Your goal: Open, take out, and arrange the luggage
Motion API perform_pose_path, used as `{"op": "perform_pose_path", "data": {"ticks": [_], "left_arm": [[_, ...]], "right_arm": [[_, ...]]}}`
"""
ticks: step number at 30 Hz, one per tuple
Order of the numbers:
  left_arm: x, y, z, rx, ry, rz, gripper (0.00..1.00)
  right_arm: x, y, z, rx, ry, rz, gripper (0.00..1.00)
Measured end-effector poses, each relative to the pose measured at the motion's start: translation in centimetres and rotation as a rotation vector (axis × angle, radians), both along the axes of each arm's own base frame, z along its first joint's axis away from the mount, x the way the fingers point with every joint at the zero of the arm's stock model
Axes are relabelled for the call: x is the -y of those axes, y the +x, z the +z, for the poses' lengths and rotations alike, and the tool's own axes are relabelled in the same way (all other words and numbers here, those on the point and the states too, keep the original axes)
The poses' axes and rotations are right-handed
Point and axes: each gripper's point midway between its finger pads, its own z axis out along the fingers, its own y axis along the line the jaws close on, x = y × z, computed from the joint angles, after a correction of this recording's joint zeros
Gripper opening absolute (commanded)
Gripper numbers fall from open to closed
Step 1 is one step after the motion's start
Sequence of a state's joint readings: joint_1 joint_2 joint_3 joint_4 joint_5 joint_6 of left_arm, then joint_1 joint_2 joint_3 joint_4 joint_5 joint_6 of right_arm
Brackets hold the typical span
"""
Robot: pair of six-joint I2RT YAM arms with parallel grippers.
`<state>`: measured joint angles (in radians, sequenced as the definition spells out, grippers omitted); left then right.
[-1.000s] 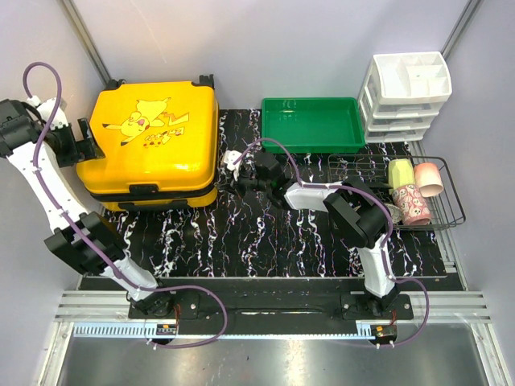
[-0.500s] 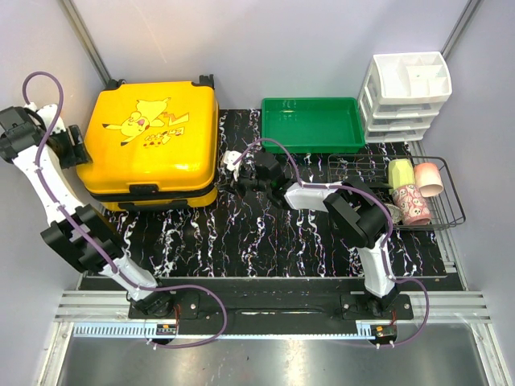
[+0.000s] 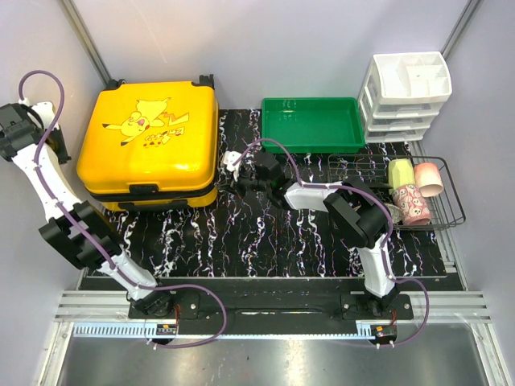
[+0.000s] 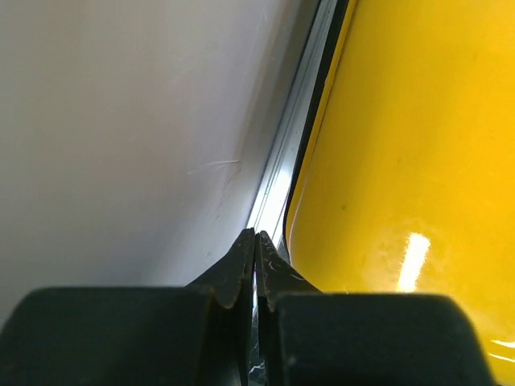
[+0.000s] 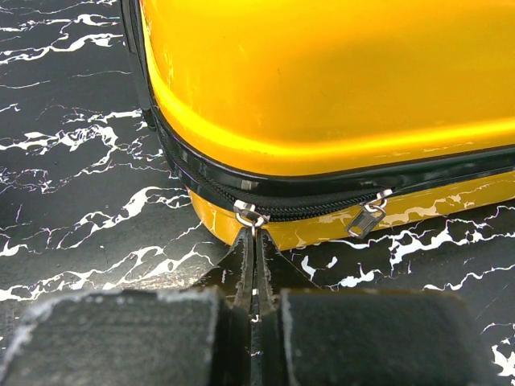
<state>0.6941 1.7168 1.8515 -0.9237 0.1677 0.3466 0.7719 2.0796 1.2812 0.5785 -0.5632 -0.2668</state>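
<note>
The luggage, a yellow hard-shell suitcase with a cartoon print, lies flat and zipped at the back left of the black marbled mat. My right gripper sits low at its front right corner, shut on the metal pull of one zipper slider. A second zipper pull hangs free a little to the right. My left gripper is shut with nothing in it, in the gap between the wall and the luggage's left side; in the top view that gripper is just off the shell.
A green tray stands behind the mat's middle. A white drawer unit is at the back right. In front of it a wire basket holds cups. The grey wall is close on the left.
My left gripper has drawn back leftward off the luggage's side and gone from open to shut. The right arm and the luggage have not moved.
</note>
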Motion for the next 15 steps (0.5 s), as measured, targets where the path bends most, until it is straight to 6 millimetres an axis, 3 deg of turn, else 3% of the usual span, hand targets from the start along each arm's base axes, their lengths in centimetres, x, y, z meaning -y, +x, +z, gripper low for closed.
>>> {"op": "perform_pose_path", "data": {"ticks": [6,15], "left_arm": [[0.0,0.6,-3.8,-0.083,-0.063,-0.051,0.03],[2.4,0.2,-7.4,-0.168,-0.092,-0.206,0.00]], "right_arm": [[0.0,0.0,0.0,0.007,-0.001,0.002,0.00],[0.8,1.0,-0.2,-0.002,-0.011,-0.027,0.00]]}}
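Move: The left hand, fingers shut, hangs beside the yellow luggage's near left corner, between it and the side wall. The luggage's middle lies about 21 cm right, 12 cm ahead and some 11 cm below. The right hand has the zipper pull between its fingertips; from there the luggage's middle is roughly 19 cm left and 12 cm ahead, and the green tray about 20 cm ahead, 26 cm right and 8 cm lower. Closed fingers of the left hand come to bear on the luggage's left side: the hand sinks about 7 cm down the gap by the wall, then works right some 2 cm against the shell, tipping down about 10 degrees and turning clockwise a similar amount. The right hand keeps its pinch on the zipper pull and is carried about 1 cm forward and right near the end. ##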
